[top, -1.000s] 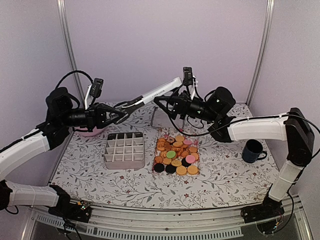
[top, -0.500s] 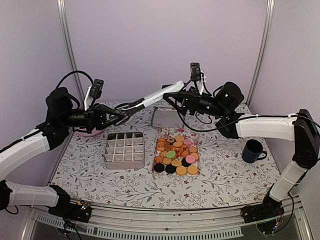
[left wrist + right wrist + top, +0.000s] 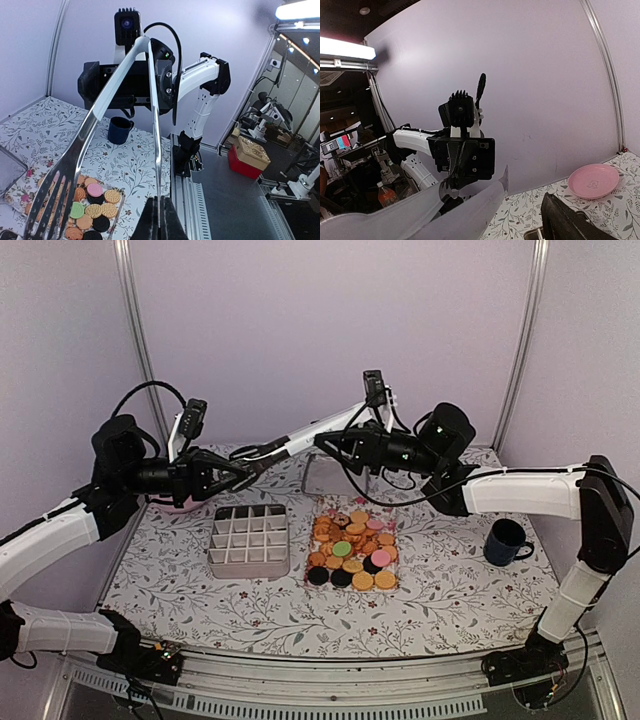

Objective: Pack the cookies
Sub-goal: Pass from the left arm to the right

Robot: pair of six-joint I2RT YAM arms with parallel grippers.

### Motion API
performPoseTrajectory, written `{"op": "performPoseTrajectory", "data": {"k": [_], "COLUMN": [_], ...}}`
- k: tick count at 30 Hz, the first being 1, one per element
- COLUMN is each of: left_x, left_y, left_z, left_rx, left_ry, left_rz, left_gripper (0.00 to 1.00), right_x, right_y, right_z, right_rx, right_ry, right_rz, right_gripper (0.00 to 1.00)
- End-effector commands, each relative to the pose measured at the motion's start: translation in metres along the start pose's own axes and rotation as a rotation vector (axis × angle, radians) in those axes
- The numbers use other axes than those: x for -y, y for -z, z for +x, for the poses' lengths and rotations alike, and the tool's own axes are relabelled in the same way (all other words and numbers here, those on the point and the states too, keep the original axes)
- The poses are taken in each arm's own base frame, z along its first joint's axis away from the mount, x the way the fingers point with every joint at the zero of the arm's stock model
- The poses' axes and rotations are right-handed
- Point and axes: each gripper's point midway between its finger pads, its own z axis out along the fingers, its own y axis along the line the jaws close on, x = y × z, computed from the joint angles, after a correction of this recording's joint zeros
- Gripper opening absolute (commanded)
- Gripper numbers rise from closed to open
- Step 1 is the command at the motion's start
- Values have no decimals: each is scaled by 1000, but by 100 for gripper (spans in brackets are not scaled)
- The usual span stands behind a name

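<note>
The cookies (image 3: 352,550), small round biscuits, mostly golden-orange with some black, pink and one green, lie heaped on a flower-patterned tray; they also show in the left wrist view (image 3: 90,205). My left gripper (image 3: 236,472) is shut on one arm of long metal tongs (image 3: 305,430), held up in the air. In the left wrist view the tongs (image 3: 100,110) run from my left gripper (image 3: 161,220) up to the right gripper. My right gripper (image 3: 332,443) is open at the tongs' far end. In the right wrist view one dark finger (image 3: 570,220) stands apart from the tongs (image 3: 460,215); the other finger is hidden.
A grey grid tray (image 3: 250,540) sits left of the cookies. A metal container (image 3: 325,475) stands behind them. A pink plate (image 3: 180,505) lies at the far left under the left arm. A dark blue mug (image 3: 505,542) stands at the right.
My right gripper rose toward the right, then came back left along the tongs' far end, its jaws a little narrower. The left arm and tongs have held still.
</note>
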Motion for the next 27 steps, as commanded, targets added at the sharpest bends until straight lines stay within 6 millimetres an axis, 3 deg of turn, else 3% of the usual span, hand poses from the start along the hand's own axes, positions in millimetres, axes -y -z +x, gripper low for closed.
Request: {"op": "performPoseTrajectory", "data": {"k": [1, 10, 11, 14, 27], "left_x": [1, 0, -1, -3, -14], "left_y": [0, 1, 1, 1, 7], "left_z": [2, 5, 6, 8, 5], "left_rx": [2, -6, -7, -7, 6], "left_ry": [-39, -41, -40, -42, -63], "left_rz": [12, 15, 13, 5, -48], "left_gripper": [0, 0, 0, 0, 0], "right_x": [-6, -4, -8, -7, -7], "right_y": [-7, -8, -11, -14, -16], "right_z": [-9, -2, -12, -13, -11], "right_rx": [17, 4, 23, 45, 63], "right_ry": [19, -15, -2, -11, -24], "right_rz": [-34, -54, -67, -76, -43], "right_gripper": [80, 76, 75, 73, 53]}}
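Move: The right hand is open beside the tongs' white handle. The handle's middle is about 3 cm above the right finger pads and 1 cm back, level with them sideways. From the left hand, which holds the tongs, that part lies some 15 cm right, 3 cm ahead and 5 cm up. About 32 cm below the right hand are the cookie tray, 4 cm ahead and 3 cm right, and the divided box, 4 cm ahead and 21 cm left. The left fingers keep their pinch on the tongs while the right hand works its fingers around the white handle, edging about 1.5 cm left and slightly up with its fingertips tipping up some 5 degrees. The right fingers narrow from wide open to a little over half open, not yet shut. The left hand eases the tongs about 1 cm down, then 1 cm forward. ##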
